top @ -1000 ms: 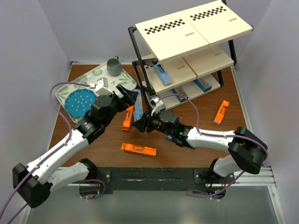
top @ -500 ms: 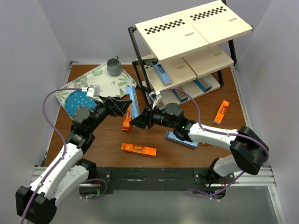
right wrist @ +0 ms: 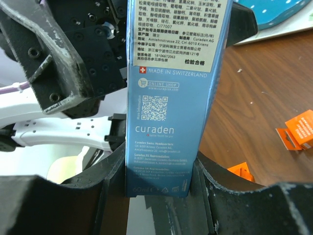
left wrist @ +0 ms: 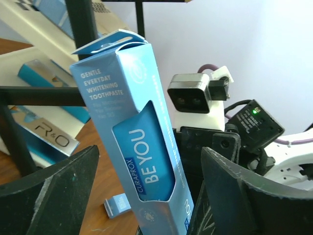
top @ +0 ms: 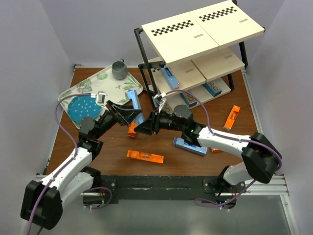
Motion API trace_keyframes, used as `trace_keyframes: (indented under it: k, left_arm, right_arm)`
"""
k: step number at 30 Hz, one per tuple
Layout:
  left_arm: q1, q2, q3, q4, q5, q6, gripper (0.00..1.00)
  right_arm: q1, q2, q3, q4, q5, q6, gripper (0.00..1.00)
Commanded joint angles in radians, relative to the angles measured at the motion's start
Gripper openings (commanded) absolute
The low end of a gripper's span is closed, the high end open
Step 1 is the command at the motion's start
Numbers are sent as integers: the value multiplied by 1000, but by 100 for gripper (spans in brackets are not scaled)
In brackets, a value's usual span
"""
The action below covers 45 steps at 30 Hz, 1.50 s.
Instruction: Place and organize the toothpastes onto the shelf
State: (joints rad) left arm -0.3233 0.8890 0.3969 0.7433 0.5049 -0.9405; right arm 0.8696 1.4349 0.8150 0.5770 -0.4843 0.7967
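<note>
A blue toothpaste carton (top: 133, 101) stands nearly upright over the table's middle. My right gripper (top: 146, 125) is shut on its lower end, and in the right wrist view both fingers press the carton (right wrist: 168, 98) at the right gripper (right wrist: 159, 181). My left gripper (top: 125, 113) is open, with its fingers either side of the same carton (left wrist: 139, 147) and a gap on the left. Orange toothpastes (top: 145, 156) (top: 132, 129) (top: 232, 117) and a blue one (top: 190, 146) lie on the table. The shelf (top: 195, 34) holds a blue carton (top: 171, 77) on its middle board and more below (top: 212, 88).
A leaf-patterned tray (top: 110, 83) at the back left carries a grey cup (top: 119, 69) and a blue dotted plate (top: 82, 106). The shelf's black posts (top: 142, 63) stand just behind both grippers. A silver carton (left wrist: 49, 138) lies on the lowest board.
The right gripper has carried the blue carton leftward and stood it more upright. The left arm has drawn back, and its open jaws now straddle the carton.
</note>
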Motion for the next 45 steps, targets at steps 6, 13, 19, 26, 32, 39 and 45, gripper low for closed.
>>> trace_keyframes:
  k: [6, 13, 19, 26, 32, 39, 45]
  left_arm:
    - [7, 25, 17, 143, 32, -106, 72]
    - [7, 5, 51, 21, 3, -57, 45]
    - [9, -16, 89, -94, -28, -9, 34]
    - [4, -28, 147, -278, -156, -33, 30]
    - [-5, -1, 247, -612, -341, -107, 26]
    - [-23, 33, 370, -835, -446, -196, 26]
    - [-36, 54, 408, -889, -442, -279, 26]
  right_arm:
    - [-20, 10, 58, 78, -71, 29, 7]
    - [-21, 15, 56, 57, -73, 7, 10]
    - [-21, 12, 65, 15, -57, -31, 21]
    - [-20, -34, 96, -121, 18, -140, 65]
    - [-1, -102, 133, -268, 157, -316, 83]
    - [126, -142, 127, -315, 481, -572, 87]
    - [175, -123, 118, -194, 667, -648, 87]
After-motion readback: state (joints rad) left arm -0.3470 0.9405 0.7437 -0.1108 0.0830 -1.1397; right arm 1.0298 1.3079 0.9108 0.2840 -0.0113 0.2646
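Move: The blue toothpaste box, still held at its near lower end by the right hand, runs between the left hand's open fingers, its middle about 2 cm ahead of and 1 cm above the left hand. From the right hand that middle lies about 6 cm ahead, 2 left and 3 up. About 25 cm below the left hand lie the long orange box, 4 cm ahead and 1 left, and the front orange box, 11 cm back and 4 right; the shelf's near left foot is some 6 cm ahead and 10 right. The left fingers close on the sides of the blue toothpaste box while both arms hold nearly still; then the right fingers open and let go of its lower end. The left hand carries the box about 5 cm forward, 4 cm left and 4 cm down, tipping downward and swinging counter-clockwise, as the right hand shifts some 2 cm forward and up, rolling about 30 degrees. ##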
